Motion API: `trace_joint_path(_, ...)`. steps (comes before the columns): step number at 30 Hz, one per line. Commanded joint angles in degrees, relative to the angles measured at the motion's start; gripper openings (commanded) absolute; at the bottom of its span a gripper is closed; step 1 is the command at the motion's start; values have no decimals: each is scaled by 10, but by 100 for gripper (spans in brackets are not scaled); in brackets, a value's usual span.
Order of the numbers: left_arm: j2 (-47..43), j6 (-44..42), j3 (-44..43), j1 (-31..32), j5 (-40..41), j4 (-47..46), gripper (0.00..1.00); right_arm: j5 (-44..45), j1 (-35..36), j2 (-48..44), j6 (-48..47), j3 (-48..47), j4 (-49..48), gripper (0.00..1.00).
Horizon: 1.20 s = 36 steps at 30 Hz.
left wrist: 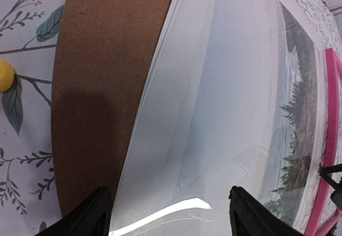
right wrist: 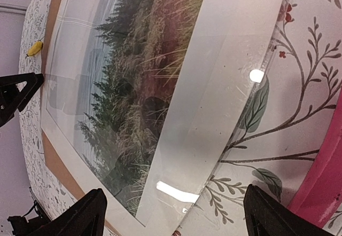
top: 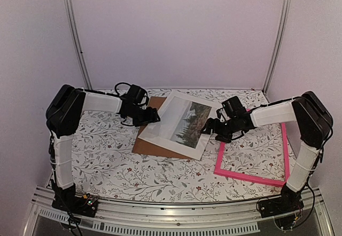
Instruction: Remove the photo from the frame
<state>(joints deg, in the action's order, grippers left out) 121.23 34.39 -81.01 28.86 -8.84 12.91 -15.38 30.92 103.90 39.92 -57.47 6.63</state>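
The photo (top: 184,119), a landscape of dark trees with a wide white border, lies flat and slanted on a brown backing board (top: 155,148) at mid-table. It is outside the pink frame (top: 251,177), which lies flat to its right with the tablecloth showing through. A clear sheet (right wrist: 255,76) lies over the photo (right wrist: 139,76). My left gripper (top: 152,116) hovers open at the photo's left edge. The left wrist view shows that gripper (left wrist: 170,193) with its jaws wide above the white border (left wrist: 224,86). My right gripper (top: 209,126) is open at the photo's right edge, empty (right wrist: 175,192).
A small yellow object (left wrist: 4,76) lies on the floral tablecloth left of the backing board (left wrist: 101,76). The pink frame (right wrist: 320,188) is just right of the right gripper. Pale walls and two metal posts (top: 75,33) close the table's back.
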Motion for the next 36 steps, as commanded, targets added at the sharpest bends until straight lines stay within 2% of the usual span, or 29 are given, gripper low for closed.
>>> trace_joint_path(1,3,15,19,-4,-5,4,78,10,5,17,3,-9,-12,92)
trace_joint_path(15,-32,32,89,0,7,-12,78,8,8,42,-1,-25,-11,92)
trace_joint_path(36,-104,67,197,49,6,-40,77,0,8,68,-16,-67,10,92)
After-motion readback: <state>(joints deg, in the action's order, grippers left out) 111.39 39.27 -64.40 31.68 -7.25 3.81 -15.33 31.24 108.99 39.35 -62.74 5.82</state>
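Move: The photo in its white mat lies under both open hands, nearly at fingertip height: its middle is about 14 cm to the right of the left hand and 1 cm ahead, and some 10 cm ahead and 11 cm to the left of the right hand. The brown backing beneath has its middle roughly 8 cm right of the left hand and 3 cm back. The empty pink frame's middle sits about 21 cm right of the right hand and 8 cm back. The matted photo and its backing are turned counter-clockwise between the two hands. The left hand, fingers still open and resting near the mat's left edge, draws back about 5 cm, first easing slightly right. The right hand, open at the right edge, inches about 2 cm forward and 1.5 cm left, farther over the mat; both stay low. ##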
